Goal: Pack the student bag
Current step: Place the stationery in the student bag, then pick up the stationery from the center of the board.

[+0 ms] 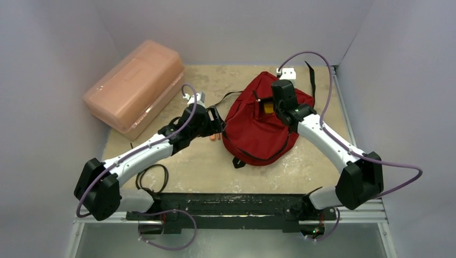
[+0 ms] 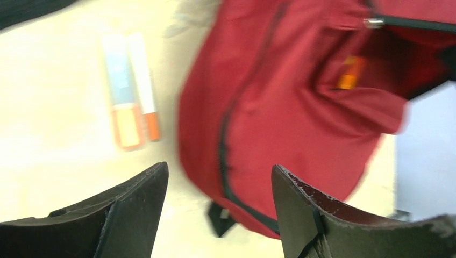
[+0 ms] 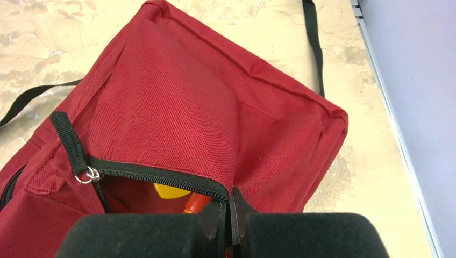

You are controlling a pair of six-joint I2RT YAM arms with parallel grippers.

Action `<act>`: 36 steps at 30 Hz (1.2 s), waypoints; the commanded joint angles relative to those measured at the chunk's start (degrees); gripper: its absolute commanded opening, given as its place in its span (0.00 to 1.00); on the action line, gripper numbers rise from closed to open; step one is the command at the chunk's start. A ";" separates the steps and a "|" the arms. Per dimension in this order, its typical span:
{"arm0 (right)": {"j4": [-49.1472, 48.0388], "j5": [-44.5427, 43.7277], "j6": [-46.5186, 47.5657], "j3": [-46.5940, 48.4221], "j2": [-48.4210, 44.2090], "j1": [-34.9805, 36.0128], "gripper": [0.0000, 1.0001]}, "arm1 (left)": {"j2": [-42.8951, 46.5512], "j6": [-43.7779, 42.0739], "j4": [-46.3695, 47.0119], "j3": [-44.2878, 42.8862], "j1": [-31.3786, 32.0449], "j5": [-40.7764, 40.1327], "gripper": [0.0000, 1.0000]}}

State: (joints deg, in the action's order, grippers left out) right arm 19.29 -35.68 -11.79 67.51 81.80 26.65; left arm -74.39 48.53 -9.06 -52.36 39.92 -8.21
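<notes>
The student bag [image 1: 258,129] is a dark red backpack lying in the middle of the table, its top zip pulled open. My right gripper [image 3: 230,200] is shut on the fabric edge of the student bag [image 3: 177,102] at the end of the zip, holding the mouth up. Inside show a yellow item [image 3: 169,191] and an orange cap [image 3: 197,202]. My left gripper [image 2: 218,171] hangs open and empty over the bag's left edge [image 2: 279,107]. A wider blue-grey item with an orange-edged end and a thin white one with an orange end [image 2: 132,91] lie side by side on the table just left of the bag.
A pink translucent plastic box [image 1: 137,83] stands at the back left against the wall. Black straps [image 1: 311,72] trail from the bag toward the back. A black cable loop [image 1: 153,177] lies near the left arm's base. Walls close in on both sides.
</notes>
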 commanded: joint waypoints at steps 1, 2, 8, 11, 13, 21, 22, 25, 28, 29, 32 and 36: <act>-3.96 3.19 -2.08 -1.30 -3.62 -0.11 0.00 | -3.60 -4.25 -4.00 1.87 -5.11 -0.91 0.70; -3.96 4.85 -2.17 -1.36 -3.52 -0.09 0.00 | -5.40 -4.89 -3.83 1.21 -6.42 0.20 0.69; -6.24 7.06 -1.94 -2.75 -3.36 -0.06 0.00 | -19.55 -7.22 -5.98 -7.85 -9.49 2.84 0.67; -6.44 7.67 -1.68 -2.39 -3.18 -0.16 0.00 | -24.92 -7.20 -6.63 -11.75 -9.58 2.48 0.62; -6.79 8.17 -1.50 -2.58 -3.50 -0.14 0.00 | -27.11 -7.60 -6.04 -13.35 -9.67 2.43 0.54; -8.40 9.65 -1.29 -3.23 -3.64 -0.12 0.00 | -30.55 -8.51 -7.64 -14.78 -9.67 -1.32 0.45; -8.36 9.62 -1.30 -3.16 -3.46 -0.17 0.00 | -30.67 -8.55 -7.75 -14.41 -9.61 -1.49 0.44; -8.88 10.49 -1.48 -3.26 -3.24 -0.12 0.00 | -31.51 -8.95 -8.30 -13.99 -9.62 -1.89 0.38; -8.56 11.10 -1.31 -2.92 -3.05 -0.19 0.00 | -31.69 -8.69 -8.56 -12.67 -9.60 -2.48 0.32; -8.54 10.73 -1.37 -2.91 -3.05 -0.14 0.00 | -31.65 -8.62 -8.52 -12.32 -9.64 -2.56 0.31; -8.74 11.52 -1.33 -2.96 -3.22 -0.11 0.00 | -31.74 -9.68 -8.48 -12.04 -9.66 -2.61 0.29; -8.54 11.00 -1.13 -2.96 -3.39 -0.19 0.00 | -31.37 -10.78 -10.44 -12.74 -9.64 -2.44 0.20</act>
State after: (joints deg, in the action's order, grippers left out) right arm 14.59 -25.32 -12.62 63.64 80.49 26.57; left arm -105.78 40.38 -17.28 -65.12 30.39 -9.45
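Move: The grey-and-orange highlighter lies on the table some 8 cm ahead of the left hand, 5 cm to its left and about 16 cm below. The white pen lies alongside, roughly 9 cm ahead and 3 cm left of that hand, equally low; the red bag's middle is about 9 cm ahead, 13 cm right and 12 cm lower. From the right hand, which already grips the bag's zip edge, the highlighter is about 24 cm left, 1 cm back and 20 cm down. The left hand drops about 15 cm onto the highlighter, drifting 6 cm forward and 5 cm left on the way, while the wrist tips some 20 degrees further down, its left side rising about as much, and the fingers narrow from wide open to pinch the highlighter by its body near the orange end, clear of the pen. The right hand keeps the bag's zip edge pinched and eases about 3 cm left. ##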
